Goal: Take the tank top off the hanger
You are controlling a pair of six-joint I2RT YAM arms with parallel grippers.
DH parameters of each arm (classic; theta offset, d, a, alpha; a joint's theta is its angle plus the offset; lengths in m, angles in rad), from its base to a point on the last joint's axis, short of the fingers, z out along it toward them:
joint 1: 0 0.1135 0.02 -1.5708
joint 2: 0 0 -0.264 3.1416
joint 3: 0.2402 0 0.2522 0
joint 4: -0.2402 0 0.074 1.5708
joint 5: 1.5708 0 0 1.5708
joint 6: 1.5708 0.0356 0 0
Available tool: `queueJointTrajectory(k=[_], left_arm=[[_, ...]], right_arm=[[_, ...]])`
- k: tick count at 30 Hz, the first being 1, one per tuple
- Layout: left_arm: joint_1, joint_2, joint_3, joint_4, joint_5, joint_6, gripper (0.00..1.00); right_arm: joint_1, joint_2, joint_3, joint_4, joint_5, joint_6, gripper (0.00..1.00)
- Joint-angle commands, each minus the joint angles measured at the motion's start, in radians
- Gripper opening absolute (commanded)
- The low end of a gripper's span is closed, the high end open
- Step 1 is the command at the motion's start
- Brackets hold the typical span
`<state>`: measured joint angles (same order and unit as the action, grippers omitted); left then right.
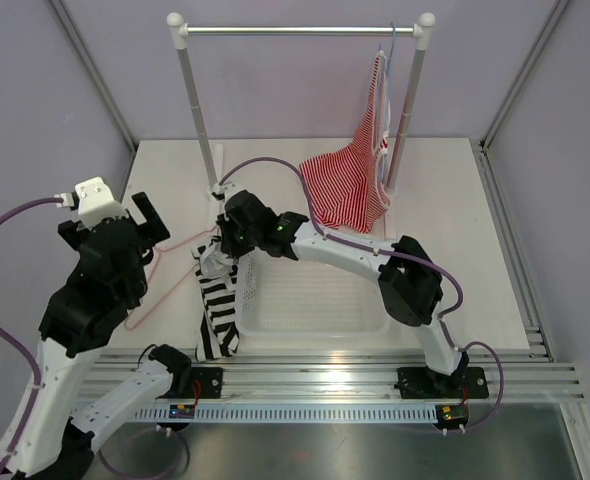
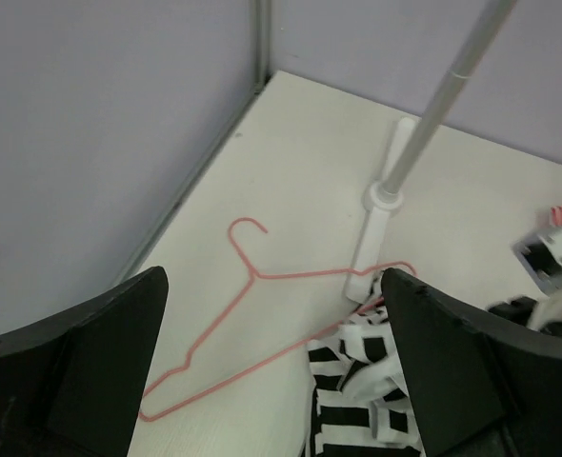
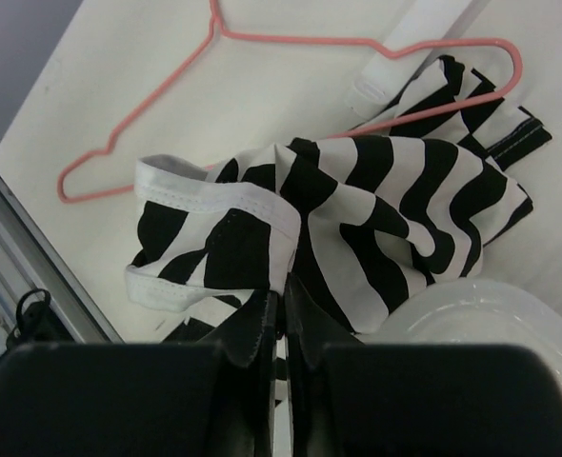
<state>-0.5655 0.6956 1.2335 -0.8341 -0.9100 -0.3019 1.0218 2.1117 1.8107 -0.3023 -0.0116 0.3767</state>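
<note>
The pink hanger (image 1: pixel 165 262) lies flat on the table left of the basket, clear in the left wrist view (image 2: pixel 262 276) and the right wrist view (image 3: pixel 291 40). Its right end runs in among the bunched black-and-white tank top (image 1: pixel 215 300) (image 2: pixel 357 400) (image 3: pixel 376 200), and the pink wire crosses over the stripes there. The fabric trails toward the table's near edge. My right gripper (image 1: pixel 220 255) (image 3: pixel 286 295) is shut on a fold of the tank top. Above the hanger, my left gripper (image 1: pixel 112 228) (image 2: pixel 273 286) hangs wide open and holds nothing.
A white basket (image 1: pixel 315 310) sits right of the tank top, under my right arm. A clothes rack (image 1: pixel 300 30) stands at the back, its left foot (image 2: pixel 381 214) close to the hanger. A red-and-white striped top (image 1: pixel 350 190) hangs from the rack's right end.
</note>
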Motion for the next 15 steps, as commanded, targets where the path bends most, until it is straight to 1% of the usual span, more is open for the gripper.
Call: queueJointTrajectory(k=[1, 2, 3, 4, 5, 6, 7, 8, 9, 10, 11, 12, 14, 15], left_arm=[[0.163, 0.053, 0.031, -0.02, 0.118, -0.056, 0.99], [0.23, 0.08, 0.008, -0.005, 0.275, -0.054, 0.99], [0.36, 0.093, -0.006, 0.007, 0.352, -0.049, 0.99], [0.413, 0.1, -0.025, 0.015, 0.412, -0.048, 0.97], [0.452, 0.111, -0.063, 0.041, 0.501, -0.048, 0.97], [0.516, 0.116, -0.08, 0.055, 0.551, -0.045, 0.98], [0.553, 0.133, -0.089, 0.058, 0.604, -0.048, 0.99], [0.593, 0.148, -0.097, 0.058, 0.72, -0.049, 0.99], [0.661, 0.189, -0.11, 0.053, 0.764, -0.055, 0.99], [0.693, 0.209, -0.12, 0.052, 0.789, -0.055, 0.99], [0.72, 0.229, -0.126, 0.043, 0.833, -0.049, 0.99], [0.766, 0.266, -0.134, 0.035, 0.833, -0.049, 0.99], [0.808, 0.289, -0.146, 0.029, 0.792, -0.052, 0.99], [0.826, 0.313, -0.15, 0.021, 0.792, -0.054, 0.99]], right_arm=[[0.003, -0.091, -0.013, -0.017, 0.016, -0.047, 0.09], [0.003, -0.091, -0.02, -0.023, 0.015, -0.048, 0.09], [0.003, -0.094, -0.027, -0.024, -0.019, -0.053, 0.1], [0.003, -0.101, -0.031, -0.017, -0.037, -0.065, 0.1], [0.003, -0.102, -0.042, -0.009, -0.051, -0.071, 0.1], [0.001, -0.108, -0.044, 0.009, -0.077, -0.078, 0.1], [0.001, -0.107, -0.04, 0.015, -0.096, -0.102, 0.1], [0.001, -0.11, -0.031, 0.022, -0.111, -0.114, 0.1], [0.003, -0.107, -0.024, 0.023, -0.151, -0.127, 0.15], [0.001, -0.105, -0.011, 0.017, -0.177, -0.162, 0.3], [0.003, -0.102, 0.019, -0.001, -0.238, -0.182, 0.37], [0.003, -0.104, 0.033, -0.012, -0.251, -0.194, 0.43], [0.001, -0.119, 0.053, -0.024, -0.283, -0.229, 0.62], [0.001, -0.125, 0.056, -0.027, -0.283, -0.243, 0.66]])
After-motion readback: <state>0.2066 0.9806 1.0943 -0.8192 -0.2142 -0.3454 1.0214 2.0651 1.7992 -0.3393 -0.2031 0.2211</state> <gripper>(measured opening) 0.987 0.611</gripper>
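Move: Beneath the open left hand lies the bare hanger, its middle about 7 cm ahead, 3 cm to the left and some 36 cm down; the tank top's heap is about 2 cm ahead, 10 cm to the right and 34 cm below. From the right hand, that heap's middle lies about 6 cm back, 1 cm left and 13 cm below, the hanger 1 cm back and 15 cm left, and the white basket 7 cm back and 22 cm right. Sinking about 14 cm towards the hanger, the left hand also drifts forward and left some 5 cm each, tipping its fingers down by roughly 25 degrees with its right side rising, fingers still wide open. The right hand eases back about 3 cm, rises slightly at the end, turns some 15 degrees counter-clockwise and opens, letting go of the tank top's gathered end. ##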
